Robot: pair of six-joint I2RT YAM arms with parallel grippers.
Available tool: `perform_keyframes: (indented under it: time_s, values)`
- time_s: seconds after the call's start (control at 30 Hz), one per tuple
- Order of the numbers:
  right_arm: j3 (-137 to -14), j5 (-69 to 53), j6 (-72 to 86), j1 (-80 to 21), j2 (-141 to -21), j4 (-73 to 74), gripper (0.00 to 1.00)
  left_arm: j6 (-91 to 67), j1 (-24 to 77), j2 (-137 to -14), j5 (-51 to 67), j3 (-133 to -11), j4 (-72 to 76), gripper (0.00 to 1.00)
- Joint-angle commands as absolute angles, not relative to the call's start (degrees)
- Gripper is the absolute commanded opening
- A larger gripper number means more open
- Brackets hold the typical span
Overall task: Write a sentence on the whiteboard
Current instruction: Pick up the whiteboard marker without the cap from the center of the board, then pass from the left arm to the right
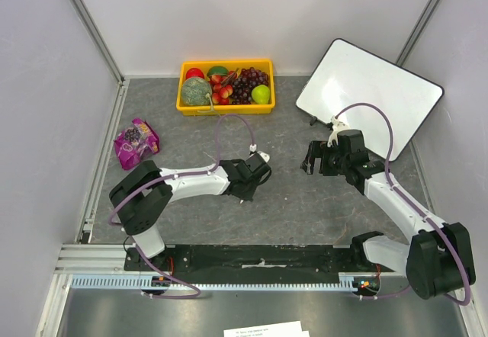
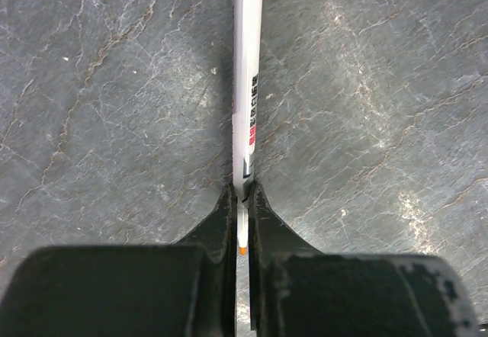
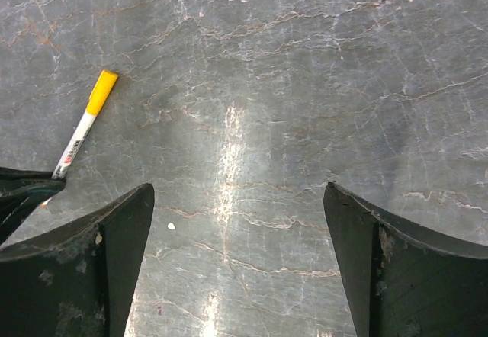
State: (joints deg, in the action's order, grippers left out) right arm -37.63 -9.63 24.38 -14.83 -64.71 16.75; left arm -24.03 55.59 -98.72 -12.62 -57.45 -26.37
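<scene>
The whiteboard [image 1: 370, 97] leans at the back right, its face plain white; no sentence is in view on it. A white marker [image 2: 245, 93] with an orange cap lies low over the grey tabletop, and my left gripper [image 2: 242, 192] is shut on its orange-tipped end. In the top view the left gripper [image 1: 252, 175] sits mid-table. The right wrist view shows the marker [image 3: 82, 129] at the left, with a left fingertip [image 3: 27, 188] at its lower end. My right gripper [image 3: 238, 188] is open with only bare tabletop between its fingers, and it hovers in front of the whiteboard [image 1: 311, 158].
A yellow tray [image 1: 183, 93] of fruit stands at the back centre. A purple packet [image 1: 136, 142] lies at the left. White walls close the table on three sides, and the arm bases stand on the black rail [image 1: 252, 259] at the near edge.
</scene>
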Motion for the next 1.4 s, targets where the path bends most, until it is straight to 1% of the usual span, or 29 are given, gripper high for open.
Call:
perform_keyframes:
  time_s: [0.0,0.23,0.43,0.57,0.67,0.73,0.8,0.83,0.9,0.93,1.0,1.2,1.27,1.37]
  values:
    - [-38.76,-12.74,22.59,-14.68,-65.3,15.29,0.98,-26.72,55.64,-99.86,-13.36,-53.17,-27.95,0.02]
    - [-40.87,-19.15,21.09,-15.99,-64.34,15.12,0.98,-27.07,55.46,-88.96,-12.66,-54.31,-30.32,0.02]
    - [-43.33,-25.3,23.02,-21.88,-61.79,13.19,0.98,-27.77,54.41,-76.84,-8.36,-55.11,-30.85,0.02]
    - [-42.02,-33.11,30.04,-23.38,-58.54,4.86,0.98,-27.77,54.05,-68.92,-3.96,-56.16,-29.27,0.02]
    - [-39.74,-39.36,37.59,-23.73,-56.52,-6.47,0.98,-27.69,53.79,-64.61,-0.63,-57.3,-28.66,0.02]
    - [-38.15,-42.26,42.25,-23.91,-55.55,-14.2,0.97,-27.69,53.53,-62.24,3.67,-58.0,-27.51,0.02]
    - [-37.88,-43.94,44.99,-24.34,-55.37,-18.96,0.94,-27.86,53.53,-61.18,6.31,-58.97,-26.81,0.02]
    - [-38.14,-44.64,45.43,-24.69,-55.72,-20.2,0.91,-27.86,53.53,-60.65,7.37,-59.41,-26.37,0.02]
    - [-39.11,-45.79,45.62,-25.4,-56.33,-20.66,0.84,-28.12,53.53,-59.68,8.08,-60.11,-25.84,0.02]
    - [-39.46,-46.31,45.62,-25.75,-56.6,-20.83,0.82,-27.95,53.53,-59.42,8.35,-60.29,-25.4,0.02]
    - [-39.99,-47.28,45.79,-26.28,-57.48,-21.18,0.76,-28.12,53.44,-58.71,8.52,-60.56,-24.88,0.02]
    - [-39.03,-49.31,49.56,-28.21,-59.85,-27.32,0.66,-28.21,53.44,-59.32,10.54,-61.26,-22.94,0.02]
    - [-38.94,-49.13,49.66,-28.83,-60.29,-27.86,0.61,-28.48,53.35,-59.94,10.9,-61.7,-22.76,0.02]
    - [-38.67,-49.83,50.19,-29.0,-60.91,-28.74,0.55,-28.13,53.44,-60.56,11.51,-62.4,-22.76,0.02]
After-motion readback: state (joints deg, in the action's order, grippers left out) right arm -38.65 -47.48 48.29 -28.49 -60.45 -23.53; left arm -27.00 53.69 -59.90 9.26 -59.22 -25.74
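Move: The left fingers are already shut on the marker close to its white tip; its middle lies about 3 cm ahead and 3 cm right of them, level. The open right gripper it is taken to is roughly 7 cm ahead, 20 cm right and 9 cm higher. From the right hand the marker's middle lies 17 cm left, 4 cm back, 9 cm below, and the whiteboard 25 cm ahead, 17 cm right, 9 cm below. The fruit box stands about 33 cm ahead and 5 cm left of the left hand, 3 cm higher. Keeping its pinch near the marker's tip, the left hand lifts it off the table, some 24 cm up and slightly back, while the wrist swings the fingers about 45 degrees towards the right arm. The right hand comes to meet it, first leftward, then up and left together with some drawing back, about 19 cm up and 16 cm left, turning its fingers leftward and counter-clockwise; late on it begins closing around the yellow end, to roughly 60% open, with no grip yet. ##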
